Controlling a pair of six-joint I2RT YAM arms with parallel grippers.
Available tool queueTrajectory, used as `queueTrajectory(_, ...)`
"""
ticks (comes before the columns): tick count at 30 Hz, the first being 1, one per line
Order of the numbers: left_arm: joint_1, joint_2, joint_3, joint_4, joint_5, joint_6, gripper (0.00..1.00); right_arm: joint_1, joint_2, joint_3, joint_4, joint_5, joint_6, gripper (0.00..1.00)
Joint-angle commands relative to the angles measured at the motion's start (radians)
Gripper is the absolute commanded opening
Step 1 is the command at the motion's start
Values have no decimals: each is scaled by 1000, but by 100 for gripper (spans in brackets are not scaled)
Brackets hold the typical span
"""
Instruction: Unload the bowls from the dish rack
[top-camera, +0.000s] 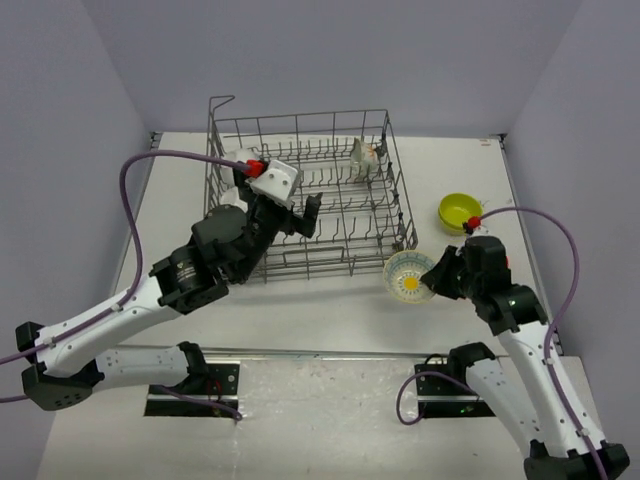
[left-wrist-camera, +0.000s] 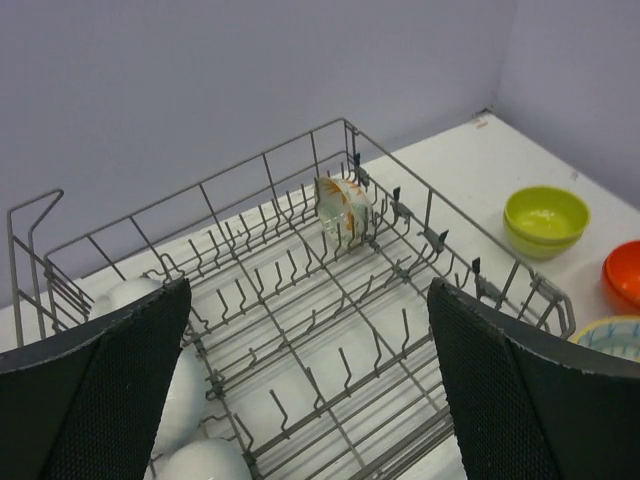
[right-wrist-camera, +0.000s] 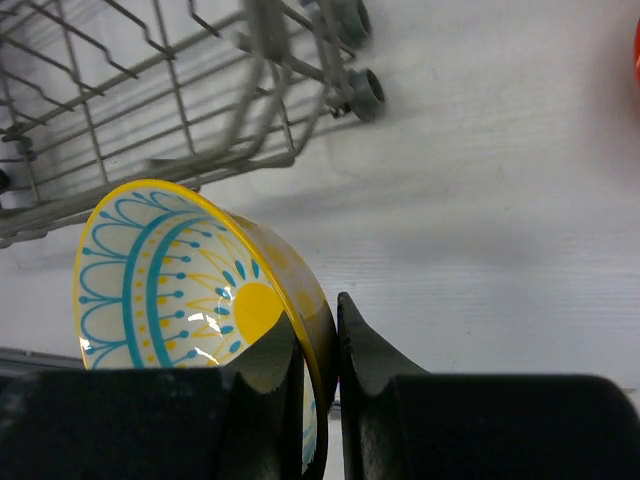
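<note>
The grey wire dish rack (top-camera: 300, 118) stands at the back of the table. My left gripper (top-camera: 280, 213) hovers over its middle, open, with nothing between the wide-apart fingers (left-wrist-camera: 540, 400). A cream floral bowl (left-wrist-camera: 343, 203) leans upright in the far right corner of the rack (left-wrist-camera: 300, 330). White bowls (left-wrist-camera: 135, 295) sit along its left side. My right gripper (right-wrist-camera: 325, 350) is shut on the rim of a yellow-edged bowl with a blue and yellow pattern (right-wrist-camera: 180, 280), tipped on its side. That bowl (top-camera: 410, 277) is just off the rack's front right corner.
A yellow-green bowl (top-camera: 459, 211) stands on the table right of the rack, with an orange bowl (left-wrist-camera: 625, 272) near it. The rack's wheeled corner (right-wrist-camera: 360, 90) is close to the held bowl. Purple walls enclose the table on three sides.
</note>
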Motion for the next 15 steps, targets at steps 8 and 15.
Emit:
queueTrajectory(8,81,25,-21,23,3,-225,100,-1,-181,-312,173,271,370,0)
queueTrajectory(15,120,42,-21,31,56,-263,100,-1,-115,-394,174,328,564,0)
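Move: The right hand holds the patterned bowl over bare table; the likely landing spot is some 17 cm below and about 4 cm to the right, level fore and aft. The orange bowls stand about 9 cm ahead and 12 cm right, the green bowls 18 cm ahead and 7 cm right, both some 14 cm down. From the left hand, the floral bowl lies about 25 cm ahead, 15 cm right and 35 cm below; the rear white bowl is 23 cm ahead, 13 cm left, equally low. Still pinching the patterned bowl by its rim, the right hand lowers it quickly by about 10 cm towards the bare table beside the rack, easing a few centimetres right and swinging some 25 degrees clockwise. The open, empty left hand edges forward and down over the rack, 2 to 3 cm each way, towards the floral bowl. ##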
